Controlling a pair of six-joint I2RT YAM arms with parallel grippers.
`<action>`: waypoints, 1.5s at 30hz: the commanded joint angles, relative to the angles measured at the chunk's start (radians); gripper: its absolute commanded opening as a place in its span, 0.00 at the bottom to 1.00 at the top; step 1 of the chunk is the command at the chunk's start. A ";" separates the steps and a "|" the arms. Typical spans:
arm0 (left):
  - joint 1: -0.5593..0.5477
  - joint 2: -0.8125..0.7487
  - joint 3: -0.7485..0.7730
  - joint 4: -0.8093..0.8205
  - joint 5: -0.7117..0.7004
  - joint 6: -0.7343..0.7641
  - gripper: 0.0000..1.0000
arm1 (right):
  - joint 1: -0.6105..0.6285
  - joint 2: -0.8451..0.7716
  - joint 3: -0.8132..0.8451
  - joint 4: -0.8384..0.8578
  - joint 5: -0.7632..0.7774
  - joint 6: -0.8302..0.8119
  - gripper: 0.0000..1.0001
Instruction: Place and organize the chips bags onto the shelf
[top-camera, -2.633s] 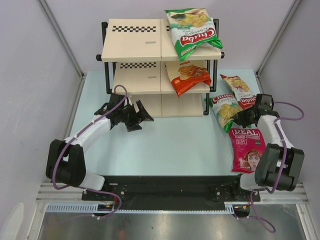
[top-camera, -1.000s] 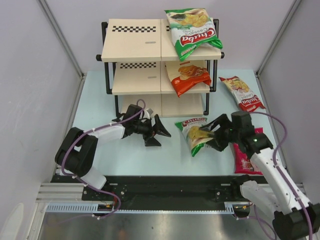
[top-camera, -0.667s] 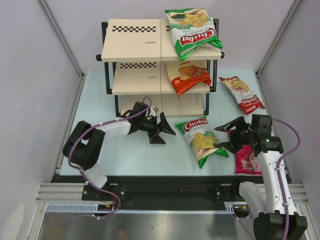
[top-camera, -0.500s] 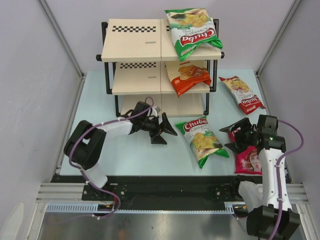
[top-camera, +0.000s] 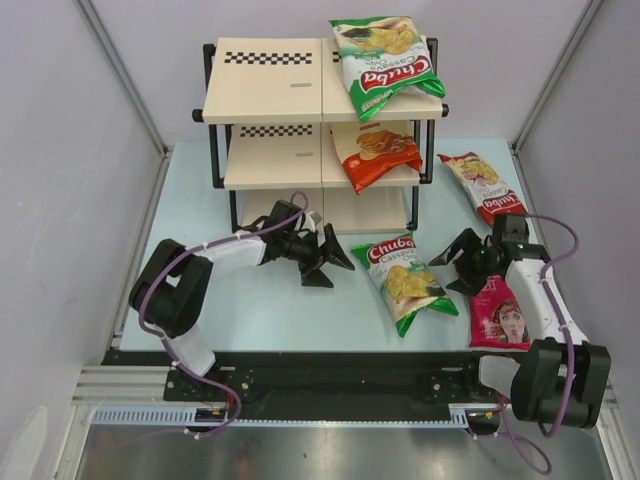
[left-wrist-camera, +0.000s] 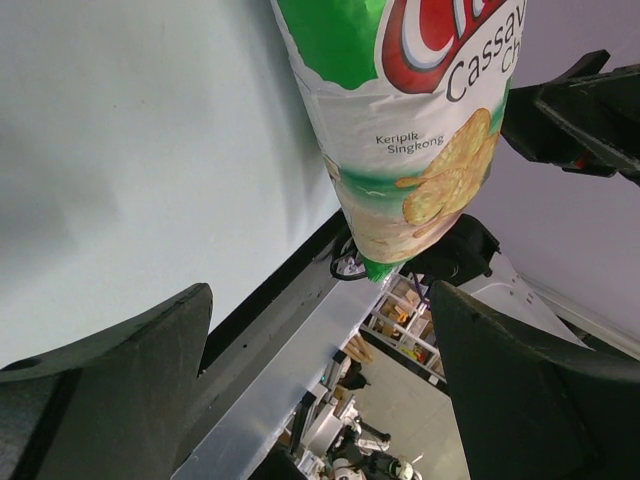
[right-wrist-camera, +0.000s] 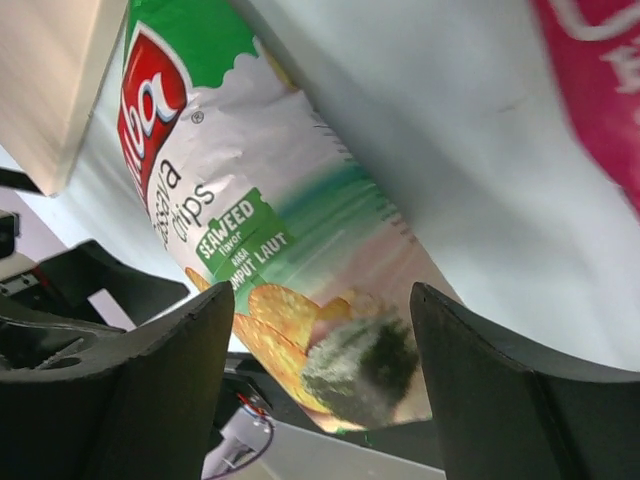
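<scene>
A green-and-white Chuba chips bag (top-camera: 405, 280) lies flat on the table in front of the shelf (top-camera: 262, 80). My left gripper (top-camera: 330, 268) stands open just left of it, and my right gripper (top-camera: 450, 270) stands open just right of it. Neither touches the bag. The left wrist view shows the bag (left-wrist-camera: 410, 130) beyond the open gripper (left-wrist-camera: 320, 400). In the right wrist view the bag (right-wrist-camera: 270, 250) lies ahead of the open gripper (right-wrist-camera: 320, 390). A second Chuba bag (top-camera: 385, 65) rests on the top tier, and an orange bag (top-camera: 375, 150) on the middle tier.
A red-and-white bag (top-camera: 485, 185) lies on the table right of the shelf. A magenta bag (top-camera: 500, 315) lies under my right forearm, also seen in the right wrist view (right-wrist-camera: 600, 90). The left halves of the shelf boards are bare. Walls close in on both sides.
My right gripper let go of the green bag in the middle of the table, drew back right, then came a little nearer. The left gripper edged right toward the bag.
</scene>
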 joint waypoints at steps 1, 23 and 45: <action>-0.001 0.020 0.078 -0.039 -0.007 0.040 0.95 | 0.118 0.048 0.011 0.099 0.028 0.031 0.75; 0.022 0.072 0.129 -0.104 -0.013 0.105 0.95 | 0.337 0.183 0.013 0.283 -0.081 0.237 0.80; 0.057 0.086 0.151 -0.174 -0.010 0.151 0.93 | 0.392 0.364 0.011 0.351 -0.155 0.076 0.23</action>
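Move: The chips bag in play lies across the table to the right hand's left, its middle some 9 cm left, about 2 cm back and 7 cm lower. The red chilli bag lies roughly 11 cm right and 8 cm back of this hand, another Chuba bag about 17 cm ahead and 8 cm right. From the left hand, the bag in play is some 15 cm right, 2 cm back and 6 cm down. The right fingers close onto the upper right part of the bag after the hand sweeps about 13 cm left towards and over it, eases back a couple of centimetres, then dips to some 4 cm below its start, turning about 20 degrees counter-clockwise. The left hand, fingers open, edges 2 cm forward and slightly down beside the bag's left edge. ##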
